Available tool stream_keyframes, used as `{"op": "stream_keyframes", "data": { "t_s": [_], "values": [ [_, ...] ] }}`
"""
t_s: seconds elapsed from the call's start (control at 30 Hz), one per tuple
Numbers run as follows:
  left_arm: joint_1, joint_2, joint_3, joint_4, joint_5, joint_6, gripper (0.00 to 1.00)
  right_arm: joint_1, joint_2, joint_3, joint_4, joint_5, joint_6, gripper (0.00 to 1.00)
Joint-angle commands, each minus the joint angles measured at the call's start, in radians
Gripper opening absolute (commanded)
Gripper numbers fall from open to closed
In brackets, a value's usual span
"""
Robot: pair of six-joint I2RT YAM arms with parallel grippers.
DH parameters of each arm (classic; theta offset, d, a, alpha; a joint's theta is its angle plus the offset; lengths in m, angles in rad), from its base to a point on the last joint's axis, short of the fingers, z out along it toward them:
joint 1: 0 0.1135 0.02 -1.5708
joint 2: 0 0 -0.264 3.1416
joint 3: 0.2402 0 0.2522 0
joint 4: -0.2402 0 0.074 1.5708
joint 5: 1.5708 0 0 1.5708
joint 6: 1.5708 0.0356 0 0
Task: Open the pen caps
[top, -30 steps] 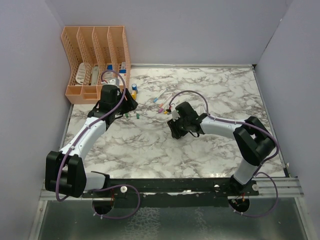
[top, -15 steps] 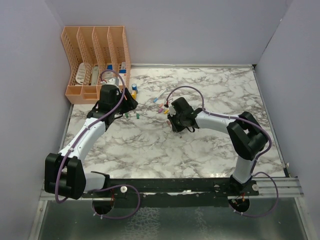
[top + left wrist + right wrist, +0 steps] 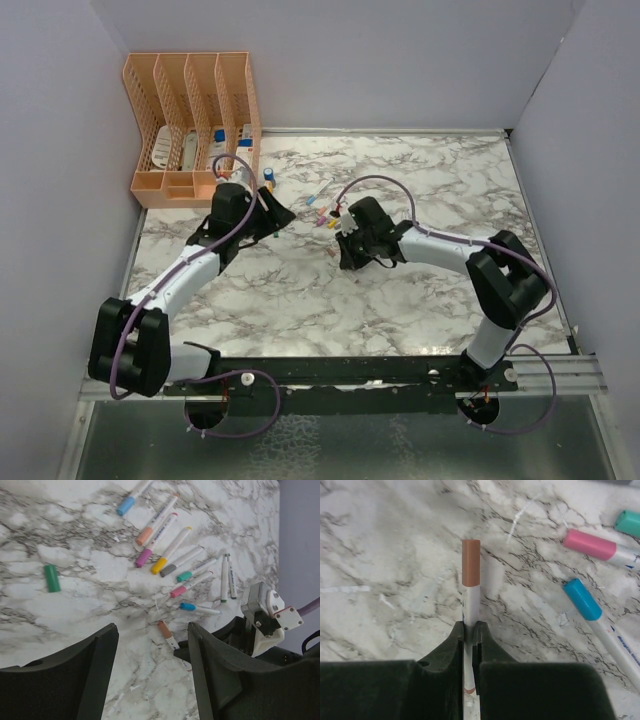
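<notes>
My right gripper (image 3: 471, 630) is shut on the white barrel of a pen (image 3: 471, 602) that lies on the marble, its brown pen cap (image 3: 471, 562) pointing away from the fingers. The left wrist view shows that brown cap (image 3: 164, 629) between my left gripper's open jaws (image 3: 151, 636), with nothing held. Several capped pens (image 3: 165, 555) lie fanned out beyond it. A loose green cap (image 3: 51, 578) lies to their left. From above, my left gripper (image 3: 272, 214) faces my right gripper (image 3: 344, 260) across a short gap.
A peach desk organizer (image 3: 190, 120) stands at the back left, with a small blue-and-yellow bottle (image 3: 268, 178) beside it. A pink-capped pen (image 3: 592, 546) and a blue-capped pen (image 3: 584, 600) lie right of the held one. Grey walls close in the table.
My right gripper has closed on the brown-capped pen. My left arm has swung right, toward the pens and the right gripper.
</notes>
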Motion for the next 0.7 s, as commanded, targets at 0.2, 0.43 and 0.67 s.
{"op": "stream_keyframes", "data": {
  "t_s": [0.2, 0.43, 0.67],
  "values": [
    [-0.146, 0.117, -0.004, 0.26, 0.094, -0.19, 0.6, 0.004, -0.124, 0.047, 0.1, -0.134, 0.083, 0.01],
    [-0.183, 0.153, 0.01, 0.276, 0.091, -0.203, 0.59, 0.003, -0.19, 0.036, 0.145, -0.144, 0.11, 0.01],
    [-0.192, 0.161, 0.012, 0.277, 0.088, -0.206, 0.58, 0.004, -0.214, 0.039, 0.147, -0.159, 0.114, 0.01]
  ]
}}
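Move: The brown pen's cap, aimed at by the open left hand, is about 13 cm to its right, 2 cm back and 12 cm below. A loose green cap lies about 4 cm ahead of that hand, 1 cm to its left and 15 cm down. The right hand already grips the brown pen; the left gripper is its goal, about 17 cm left, 5 cm ahead and 13 cm above. On the table, the blue pen is 6 cm ahead of the right hand and 6 cm right, the pink one 9 cm ahead and 3 cm right. Upward, some 10 cm, and about 4 cm to the left, the right hand carries the brown pen cap-first towards the left gripper, tilting nearly 20 degrees and keeping its pinch on the barrel. The left hand comes to meet it, travelling about 9 cm to the right and easing to a stop with its fingers still open either side of the cap. ##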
